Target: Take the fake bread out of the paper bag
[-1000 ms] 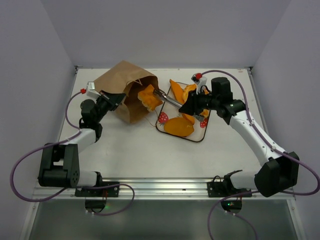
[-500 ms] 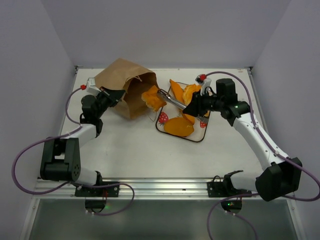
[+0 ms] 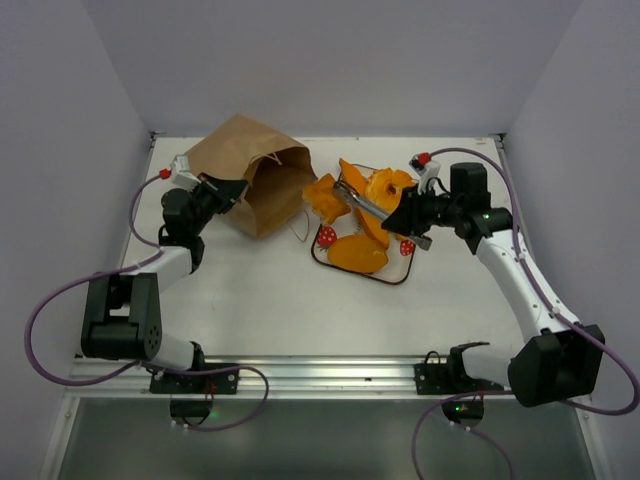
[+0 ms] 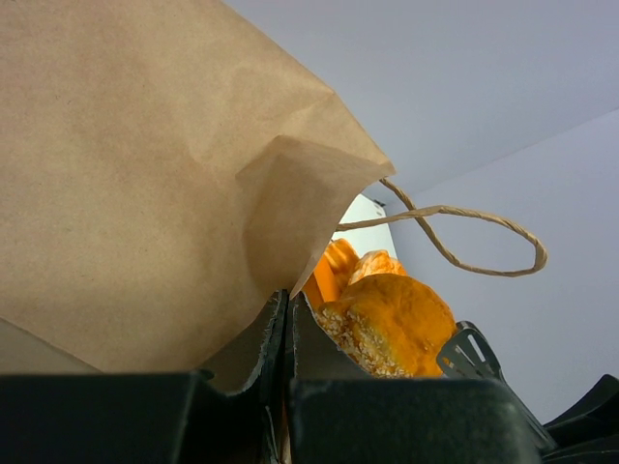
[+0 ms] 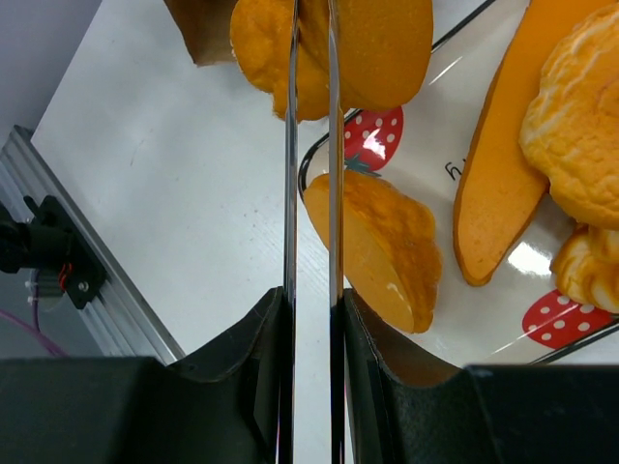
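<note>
The brown paper bag (image 3: 250, 172) lies on its side at the back left, mouth towards the tray. My left gripper (image 3: 228, 192) is shut on the bag's edge; in the left wrist view its fingers (image 4: 287, 307) pinch the paper (image 4: 145, 174). My right gripper (image 3: 408, 212) is shut on metal tongs (image 3: 362, 200), whose blades (image 5: 311, 145) clamp a piece of fake bread (image 3: 322, 195) just outside the bag mouth, over the tray's left edge. That golden piece (image 5: 334, 43) also shows in the left wrist view (image 4: 387, 324).
A strawberry-print tray (image 3: 325, 237) sits at the middle right and holds an oval loaf (image 5: 372, 251), a long baguette (image 5: 503, 184) and lumpy rolls (image 5: 580, 126). The bag's string handle (image 4: 455, 232) loops loose near the mouth. White walls close in the table.
My right arm has drawn back to the right, pulling the tongs and the bread piece out of the bag mouth towards the tray. The left gripper keeps its hold on the bag.
</note>
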Controlling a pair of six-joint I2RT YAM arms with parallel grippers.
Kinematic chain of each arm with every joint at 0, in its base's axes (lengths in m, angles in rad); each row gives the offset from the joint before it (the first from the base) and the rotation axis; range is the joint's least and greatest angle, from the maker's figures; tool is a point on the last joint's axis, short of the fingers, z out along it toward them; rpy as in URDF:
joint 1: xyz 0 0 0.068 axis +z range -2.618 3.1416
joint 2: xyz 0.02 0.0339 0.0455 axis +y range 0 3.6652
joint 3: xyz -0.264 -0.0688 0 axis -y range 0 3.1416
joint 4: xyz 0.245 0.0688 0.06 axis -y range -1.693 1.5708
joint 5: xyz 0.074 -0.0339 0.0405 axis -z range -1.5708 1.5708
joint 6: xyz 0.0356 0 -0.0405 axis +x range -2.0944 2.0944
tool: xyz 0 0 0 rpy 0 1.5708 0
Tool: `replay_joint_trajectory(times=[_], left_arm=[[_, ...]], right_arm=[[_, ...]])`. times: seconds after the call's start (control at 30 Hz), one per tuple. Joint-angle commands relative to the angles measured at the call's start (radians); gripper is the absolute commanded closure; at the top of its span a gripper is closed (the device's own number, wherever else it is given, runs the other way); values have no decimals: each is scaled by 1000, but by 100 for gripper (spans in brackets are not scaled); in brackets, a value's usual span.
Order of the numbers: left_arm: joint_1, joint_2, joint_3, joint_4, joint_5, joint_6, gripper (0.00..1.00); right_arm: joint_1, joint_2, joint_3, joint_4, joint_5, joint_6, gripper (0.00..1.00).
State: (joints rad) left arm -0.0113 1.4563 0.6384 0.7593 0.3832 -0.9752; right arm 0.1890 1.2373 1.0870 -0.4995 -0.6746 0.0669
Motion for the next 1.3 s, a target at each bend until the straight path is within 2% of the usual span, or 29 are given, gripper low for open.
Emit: replay_joint_trajectory(times=[0.0, 0.27, 0.53, 0.9, 1.13, 1.27], left_arm=[[11, -17, 37, -11, -20, 35, 98], [43, -54, 46, -55, -14, 72, 98], [50, -83, 24, -60, -1, 75, 98], [60, -114, 14, -72, 17, 92, 98], [66, -143, 1, -87, 26, 104, 98], [70, -154, -9, -91, 33, 107, 98]], right_arm=[[-32, -41, -4, 12, -54, -38, 100], [-92, -22, -47, -14, -68, -125, 100], [-97, 73, -73, -51, -92, -208, 100], [-114, 54, -121, -71, -6, -234, 100], [-122, 53, -107, -70, -28, -233, 78], [-123, 44, -93, -70, -48, -226, 71]])
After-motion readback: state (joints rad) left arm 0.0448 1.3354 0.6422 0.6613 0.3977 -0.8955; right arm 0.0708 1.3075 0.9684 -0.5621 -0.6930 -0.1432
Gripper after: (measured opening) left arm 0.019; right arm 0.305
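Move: The right hand holds the tongs with a bread pinched at their tips. The spot it goes to, in the tray's left half, lies about 17 cm ahead, 13 cm left and 18 cm below. The halved loaf is some 7 cm ahead and 9 cm left; the long loaf 20 cm ahead, 5 cm left; the ring bread 25 cm ahead, about level sideways, all some 18 cm lower. From the left hand, which pinches the bag's rim, that spot is roughly 27 cm right, 4 cm ahead and 15 cm below. First rightward, clear of the bag, then mostly straight down: the right hand sinks about 7.5 cm and goes 4 cm right, tipping the tongs some 10 degrees further down to lower the pinched bread onto the tray beside the halved loaf, grip unchanged. The left hand keeps the bag's rim pinched and eases it a couple of centimetres left and up. ##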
